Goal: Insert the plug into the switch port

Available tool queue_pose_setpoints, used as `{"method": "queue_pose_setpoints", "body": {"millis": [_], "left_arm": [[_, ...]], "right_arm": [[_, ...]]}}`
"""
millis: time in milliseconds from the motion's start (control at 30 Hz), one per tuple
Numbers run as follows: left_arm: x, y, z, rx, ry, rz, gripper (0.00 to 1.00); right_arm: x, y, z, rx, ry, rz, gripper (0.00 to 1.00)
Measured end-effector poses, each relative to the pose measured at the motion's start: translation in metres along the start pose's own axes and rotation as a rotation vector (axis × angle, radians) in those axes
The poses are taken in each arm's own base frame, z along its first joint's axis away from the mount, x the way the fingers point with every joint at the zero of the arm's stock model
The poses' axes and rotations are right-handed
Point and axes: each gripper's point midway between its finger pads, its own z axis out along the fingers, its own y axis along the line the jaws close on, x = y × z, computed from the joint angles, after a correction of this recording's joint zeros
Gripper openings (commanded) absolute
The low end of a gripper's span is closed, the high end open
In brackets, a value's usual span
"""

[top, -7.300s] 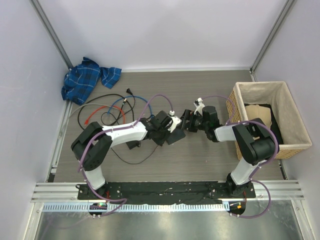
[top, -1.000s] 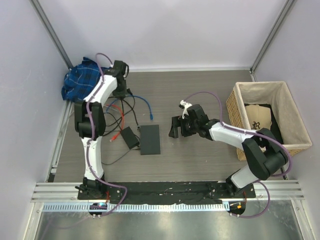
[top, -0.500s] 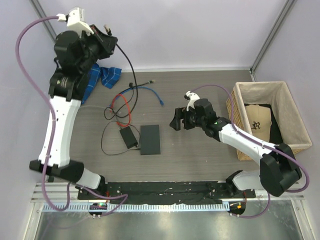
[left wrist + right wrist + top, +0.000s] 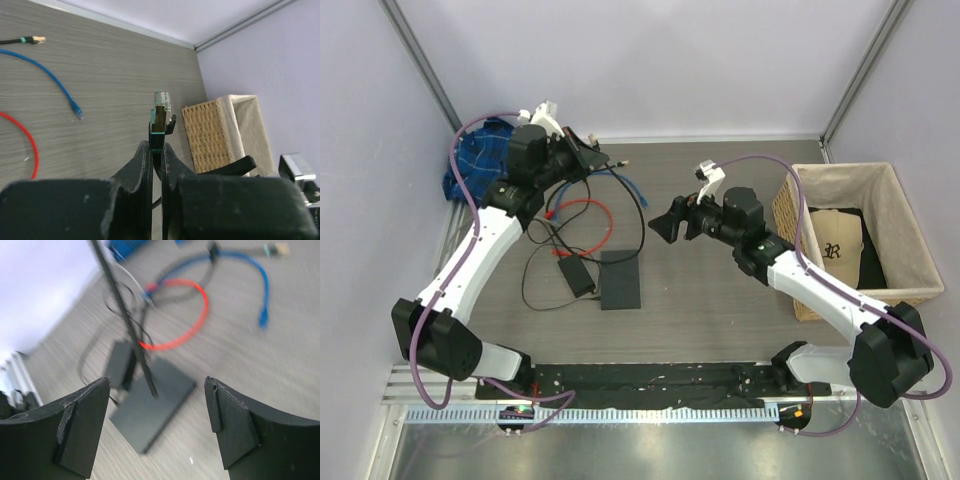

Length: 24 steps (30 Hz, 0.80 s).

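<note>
My left gripper (image 4: 588, 153) hovers over the back left of the table, shut on a black plug (image 4: 159, 122) with a clear tip that points away from the fingers; its thin black cable (image 4: 646, 215) trails down toward the table. The switch (image 4: 620, 279), a flat dark grey box, lies near the table's middle, in front of and to the right of that gripper. It also shows in the right wrist view (image 4: 155, 405), below my open, empty right gripper (image 4: 157, 415), which hangs to its right (image 4: 665, 228). I cannot make out its port.
A black adapter brick (image 4: 578, 273) with a thin cord lies just left of the switch. Red (image 4: 582, 212) and blue (image 4: 625, 183) cables loop behind it. A blue checked cloth (image 4: 470, 165) lies at the back left. A wicker basket (image 4: 840, 172) holding a cap stands at the right.
My left arm has come down from high at the back left, bringing the plug lower and to the right. My right gripper has shifted slightly toward the back and stays open.
</note>
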Motion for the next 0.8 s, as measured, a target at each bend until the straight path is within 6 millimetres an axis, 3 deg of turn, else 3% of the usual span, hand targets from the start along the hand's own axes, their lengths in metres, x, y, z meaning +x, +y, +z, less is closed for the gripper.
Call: {"method": "queue_pose_setpoints", "body": {"millis": [200, 300, 400, 500, 533, 600, 700, 800], "left_arm": [[0.003, -0.018, 0.002, 0.062, -0.006, -0.026, 0.02], [0.001, -0.022, 0.002, 0.076, -0.015, -0.024, 0.02], [-0.001, -0.023, 0.001, 0.074, -0.023, -0.023, 0.02], [-0.004, -0.023, -0.002, 0.069, -0.037, -0.014, 0.01], [-0.006, -0.023, -0.004, 0.066, -0.042, -0.011, 0.01], [-0.011, -0.022, -0.01, 0.052, -0.061, -0.002, 0.01], [-0.015, -0.016, -0.025, 0.015, -0.07, 0.023, 0.01], [-0.022, -0.012, -0.036, -0.012, -0.094, 0.049, 0.01]], "right_arm": [[-0.048, 0.03, 0.022, -0.146, -0.137, -0.04, 0.84], [-0.044, 0.038, 0.039, -0.21, -0.137, -0.028, 0.8], [-0.023, 0.041, 0.056, -0.246, -0.091, 0.003, 0.71], [-0.001, 0.037, 0.07, -0.249, -0.044, 0.02, 0.46], [0.006, 0.034, 0.073, -0.244, -0.028, 0.026, 0.25], [0.019, 0.025, 0.078, -0.215, 0.007, 0.02, 0.05], [0.014, 0.01, 0.08, -0.165, 0.001, -0.003, 0.01], [-0.017, -0.007, 0.08, -0.116, -0.048, -0.042, 0.01]]}}
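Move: The left hand, high up, already holds the plug. The stretch of its black cable that the open right hand goes for hangs about 8 cm left of the right hand, 3 cm ahead and 3 below. From the left hand that stretch is roughly 9 cm right, 5 back and 14 lower. On the table some 22 cm below the right hand, the switch lies level with it and 13 cm left, the black adapter 24 cm left and 1 cm ahead, and the blue plug 20 cm ahead and 7 left. The right hand swings about 7 cm left to the hanging black cable, first rising some 5 cm and then dipping below its starting height, and its fingers close from nearly wide open to pinch the cable before it carries on forward with the cable held, easing back to the right and up a little. Meanwhile the left hand keeps its closed grip on the plug end, edging slightly right, then back to the left while rising about 3 cm and drawing back a little. ##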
